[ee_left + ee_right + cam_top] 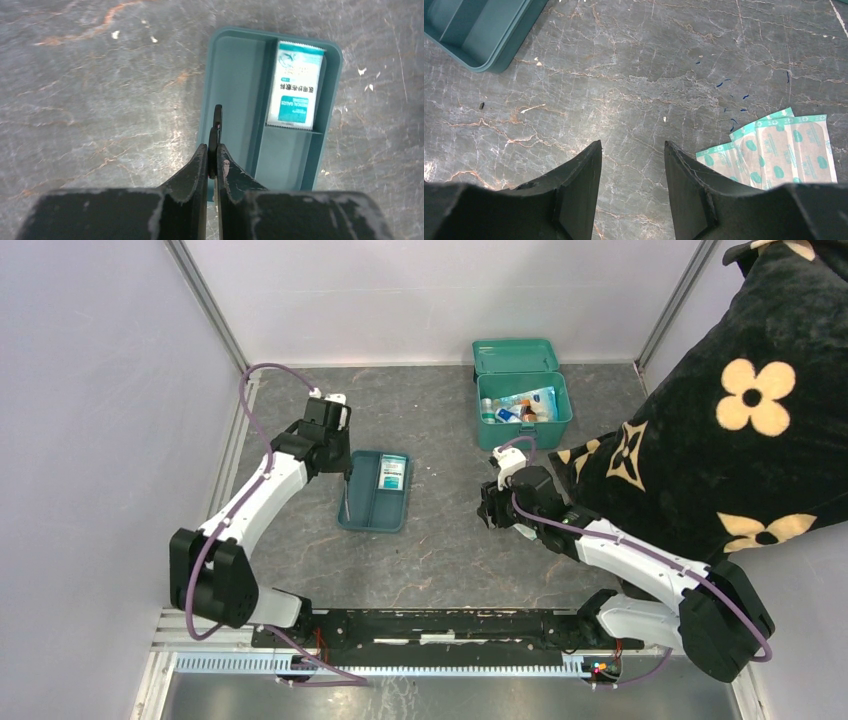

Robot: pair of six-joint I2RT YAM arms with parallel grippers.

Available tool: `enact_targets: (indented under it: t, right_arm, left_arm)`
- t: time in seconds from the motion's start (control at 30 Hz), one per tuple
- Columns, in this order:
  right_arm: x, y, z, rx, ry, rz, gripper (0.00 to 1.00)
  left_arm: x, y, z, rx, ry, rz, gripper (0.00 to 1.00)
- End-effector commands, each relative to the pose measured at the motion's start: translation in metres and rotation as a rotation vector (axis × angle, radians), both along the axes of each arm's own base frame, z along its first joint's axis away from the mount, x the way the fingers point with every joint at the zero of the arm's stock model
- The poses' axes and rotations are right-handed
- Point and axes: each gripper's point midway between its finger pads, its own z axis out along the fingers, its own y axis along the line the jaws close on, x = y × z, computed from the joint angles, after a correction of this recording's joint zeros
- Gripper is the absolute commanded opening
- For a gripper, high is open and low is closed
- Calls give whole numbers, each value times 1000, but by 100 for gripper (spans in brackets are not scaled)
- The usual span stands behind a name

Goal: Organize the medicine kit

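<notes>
The medicine kit (524,408), a teal-green box, stands at the back with its lid (515,355) open and several items inside. A shallow teal divided tray (362,512) (235,75) lies left of centre and holds a teal-and-white packet (392,474) (294,85). My left gripper (345,470) (214,150) hangs over the tray's left edge. It is shut on a thin dark object (217,117) seen edge-on, so I cannot tell what it is. My right gripper (490,512) (633,145) is open over bare table, with bandage strips (774,150) just to its right.
A large black cushion with cream flowers (740,410) fills the right side, next to the kit and the right arm. White walls close the left and back. The tray's corner (479,35) shows at the upper left of the right wrist view.
</notes>
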Motion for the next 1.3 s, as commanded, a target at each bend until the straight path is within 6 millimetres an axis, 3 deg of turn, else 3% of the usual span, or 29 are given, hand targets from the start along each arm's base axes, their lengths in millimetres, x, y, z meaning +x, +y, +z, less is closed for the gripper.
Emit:
enact_targets:
  t: [0.0,0.27,0.57,1.27]
  right_arm:
    - [6,3,12,4,-40,17,55]
    - [3,-1,7,11,-48,4,56]
    - [3,-9,6,-5,-59,-11,57]
    - [0,-18,-2,-17,-54,-22,58]
  left_arm:
    - [20,-19,6,-50,-30,-159,2]
    - [45,-31,-2,-51,-14,-206,2]
    - [57,-36,-31,-61,64,-191,2]
    - [51,-51,-73,-112,154,-247,2]
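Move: The left hand holds the scissors, points hanging down. The middle of the medicine tray's long left compartment is about 3 cm to its right, nearly level fore-and-aft, some 14 cm below. The gauze packet lies about 10 cm right and 4 cm ahead, the empty near pocket about 8 cm right and 4 cm back. From the right hand, the compartment is roughly 27 cm left and 7 cm ahead. Keeping its grip, the left hand lowers the scissors about 7 cm towards the long compartment, easing forward and right. ##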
